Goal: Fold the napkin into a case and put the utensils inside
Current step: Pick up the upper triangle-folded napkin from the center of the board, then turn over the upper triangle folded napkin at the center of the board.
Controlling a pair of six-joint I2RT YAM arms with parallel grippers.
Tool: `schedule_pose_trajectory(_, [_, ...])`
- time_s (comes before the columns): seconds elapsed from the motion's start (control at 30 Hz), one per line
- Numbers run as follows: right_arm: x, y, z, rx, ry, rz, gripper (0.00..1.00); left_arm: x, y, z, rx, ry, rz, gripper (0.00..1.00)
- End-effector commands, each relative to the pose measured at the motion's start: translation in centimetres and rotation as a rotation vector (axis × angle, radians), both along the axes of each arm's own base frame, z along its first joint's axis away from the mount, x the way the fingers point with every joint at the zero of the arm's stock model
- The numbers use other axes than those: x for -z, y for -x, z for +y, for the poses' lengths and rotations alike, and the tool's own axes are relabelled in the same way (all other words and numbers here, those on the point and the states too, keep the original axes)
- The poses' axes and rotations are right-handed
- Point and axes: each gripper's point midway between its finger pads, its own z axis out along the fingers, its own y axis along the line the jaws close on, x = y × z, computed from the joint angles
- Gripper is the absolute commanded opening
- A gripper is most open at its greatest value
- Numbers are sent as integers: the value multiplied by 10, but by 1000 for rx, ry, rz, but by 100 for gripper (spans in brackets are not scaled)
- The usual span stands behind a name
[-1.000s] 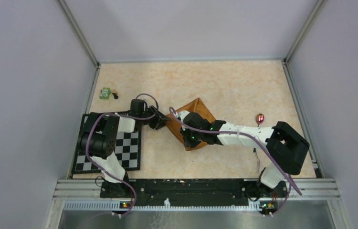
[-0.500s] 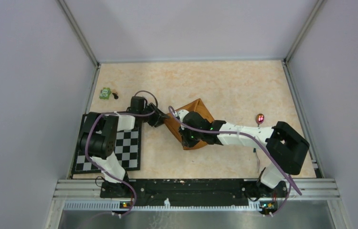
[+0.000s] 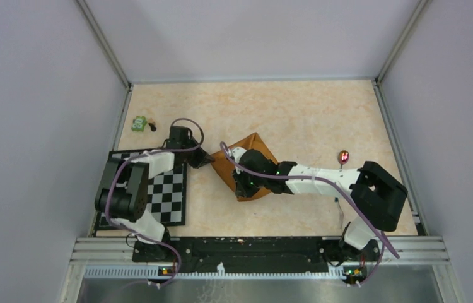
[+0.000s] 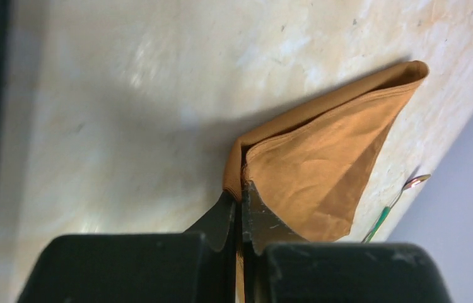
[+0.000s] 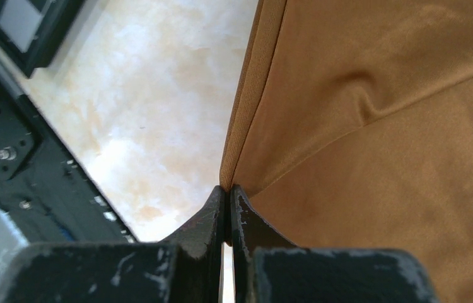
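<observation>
The rust-orange napkin [image 3: 253, 142] lies folded on the table, mid-left, partly under my right arm. My left gripper [image 3: 207, 160] is shut on its left corner; in the left wrist view the cloth [image 4: 322, 158] runs between the closed fingertips of that gripper [image 4: 241, 189]. My right gripper [image 3: 241, 189] is shut on the napkin's near edge, and the right wrist view shows the hem [image 5: 379, 126] pinched at that gripper's tips [image 5: 227, 188]. One utensil, with an iridescent head [image 3: 344, 156], lies to the right of the napkin; the left wrist view shows this utensil [image 4: 404, 189] beyond the cloth.
A black-and-white checkered mat [image 3: 164, 196] lies at the near left under my left arm. A small green toy [image 3: 139, 123] sits at the far left near the wall. Grey walls close in the table on three sides.
My left gripper has closed on the napkin's left corner and pulled slightly left. The napkin and my right gripper have shifted a little left with it.
</observation>
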Motion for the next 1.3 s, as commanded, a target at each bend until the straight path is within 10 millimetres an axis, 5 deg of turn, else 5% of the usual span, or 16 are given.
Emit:
schedule_pose_trajectory(0.0, [-37, 37, 41, -102, -166, 48, 0, -51, 13, 31, -71, -132, -24, 0])
schedule_pose_trajectory(0.2, [-124, 97, 104, -295, -518, 162, 0, -166, 46, 77, -209, -278, -216, 0])
schedule_pose_trajectory(0.3, [-170, 120, 106, -389, -714, 251, 0, -228, 58, 93, -255, -341, -343, 0])
schedule_pose_trajectory(0.4, [-186, 132, 89, -433, -845, 379, 0, -261, 58, 85, -255, -421, -377, 0])
schedule_pose_trajectory(0.57, [-148, 124, 39, -395, -952, 555, 0, -234, 31, 4, -128, -523, -330, 0])
schedule_pose_trajectory(0.83, [-20, 74, -46, -26, -706, 590, 0, -109, -47, -122, 141, -604, -249, 0])
schedule_pose_trajectory(0.97, [21, 65, -75, 86, -543, 576, 0, -79, -66, -167, 244, -560, -294, 0])
schedule_pose_trajectory(1.13, [40, 44, -109, 245, -443, 537, 5, -64, -68, -203, 350, -475, -326, 1])
schedule_pose_trajectory(1.2, [44, 33, -121, 316, -384, 511, 18, -65, -65, -215, 393, -425, -335, 19])
schedule_pose_trajectory(1.27, [44, 21, -136, 401, -303, 463, 31, -70, -58, -222, 450, -389, -333, 50])
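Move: Both hands already pinch the napkin's left edge; its middle lies about 11 cm right and 2 cm back of the left hand, and 9 cm ahead and 3 cm right of the right hand, slightly below both. The bare laying spot for the edge is some 18 cm right and 2 cm ahead of the left hand, and 10 cm right and 2 cm back of the right. The spoon lies 33 cm right and 6 cm ahead of the right hand. Left and right hands hoist the napkin edge about 27 and 16 cm, swing it down rightward, then open. ##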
